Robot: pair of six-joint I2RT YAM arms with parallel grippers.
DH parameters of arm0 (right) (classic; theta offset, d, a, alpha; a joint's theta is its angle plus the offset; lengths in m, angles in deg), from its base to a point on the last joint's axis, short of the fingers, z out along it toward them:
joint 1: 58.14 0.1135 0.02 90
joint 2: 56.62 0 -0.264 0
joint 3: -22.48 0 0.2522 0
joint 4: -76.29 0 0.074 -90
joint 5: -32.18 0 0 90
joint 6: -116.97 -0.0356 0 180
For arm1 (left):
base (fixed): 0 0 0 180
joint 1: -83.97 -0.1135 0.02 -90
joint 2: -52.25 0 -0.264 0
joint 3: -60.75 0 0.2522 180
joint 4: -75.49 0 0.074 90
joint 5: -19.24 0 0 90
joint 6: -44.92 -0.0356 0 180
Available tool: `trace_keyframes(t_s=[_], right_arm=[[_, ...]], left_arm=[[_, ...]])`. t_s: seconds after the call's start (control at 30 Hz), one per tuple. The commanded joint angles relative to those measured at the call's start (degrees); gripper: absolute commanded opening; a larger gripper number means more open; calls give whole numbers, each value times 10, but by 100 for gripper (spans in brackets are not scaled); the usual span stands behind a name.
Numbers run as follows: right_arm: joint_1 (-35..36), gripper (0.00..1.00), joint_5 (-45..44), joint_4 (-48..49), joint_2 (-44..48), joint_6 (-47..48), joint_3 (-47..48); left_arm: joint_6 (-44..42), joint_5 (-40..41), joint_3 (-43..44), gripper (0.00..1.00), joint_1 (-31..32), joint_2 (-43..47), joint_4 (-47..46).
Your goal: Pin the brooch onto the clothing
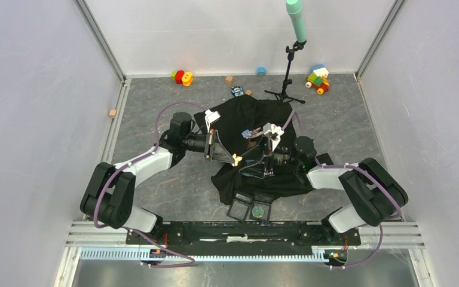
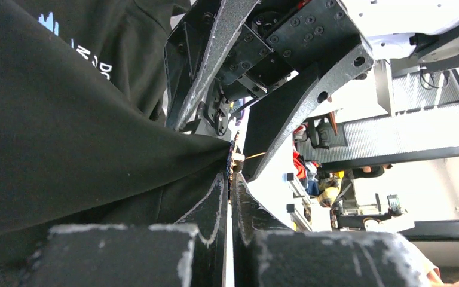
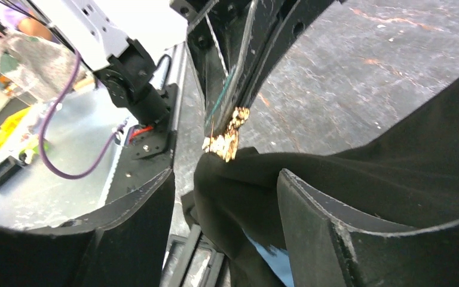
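Observation:
The clothing [image 1: 257, 113], a black T-shirt with a blue print, lies bunched in the middle of the table. My left gripper [image 1: 234, 158] is shut on the small gold brooch [image 1: 237, 160]. The brooch [image 3: 227, 134] touches the top of a raised fold of the shirt [image 3: 394, 155]. My right gripper [image 3: 226, 174] stands open astride that fold, with a gap showing at its left finger [image 3: 137, 221]. In the left wrist view the shut jaws [image 2: 232, 176] hold the brooch [image 2: 235, 156] at their tips. The cloth [image 2: 66, 137] sits to their left and the right gripper's fingers [image 2: 293, 107] just beyond.
A black compartment tray [image 1: 252, 207] lies at the shirt's near edge. A microphone stand [image 1: 288, 75], coloured toys [image 1: 182, 76] [image 1: 318, 79] and small blocks line the back wall. A wooden block [image 1: 113, 112] lies far left.

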Motion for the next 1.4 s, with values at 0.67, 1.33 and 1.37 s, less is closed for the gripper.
trace_keyframes(t_s=[0.67,1.33,1.37], right_arm=[[10,40,86,153,-28,-123,42],[21,20,126,473,-123,-371,58],[21,19,124,463,-123,-365,59]], left_arm=[[13,-56,2,2,30,16,-37],[8,-75,5,2,54,20,-37],[8,-75,5,2,55,20,-37]])
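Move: The gold brooch is pinched in my left fingertips, about 2 cm to the right of that hand's point, with shirt cloth gathered against it. My open right fingers wait some 5 cm to the right of the left hand. From my right hand, the brooch is about 3 cm left, 1 cm forward and 1 cm up. The empty black box lies roughly 11 cm back, 2 cm left and 14 cm below; the green brooch's box is 13 cm back, 5 cm right, equally low. I shut my right fingers most of the way around the brooch and the cloth beside it, rising about 2 cm while drawing back some 3 cm, then roll the wrist some 20 degrees near the end, forward side down. My left hand keeps its pinch and draws the brooch back about 4 cm beside it, turning slightly clockwise. ##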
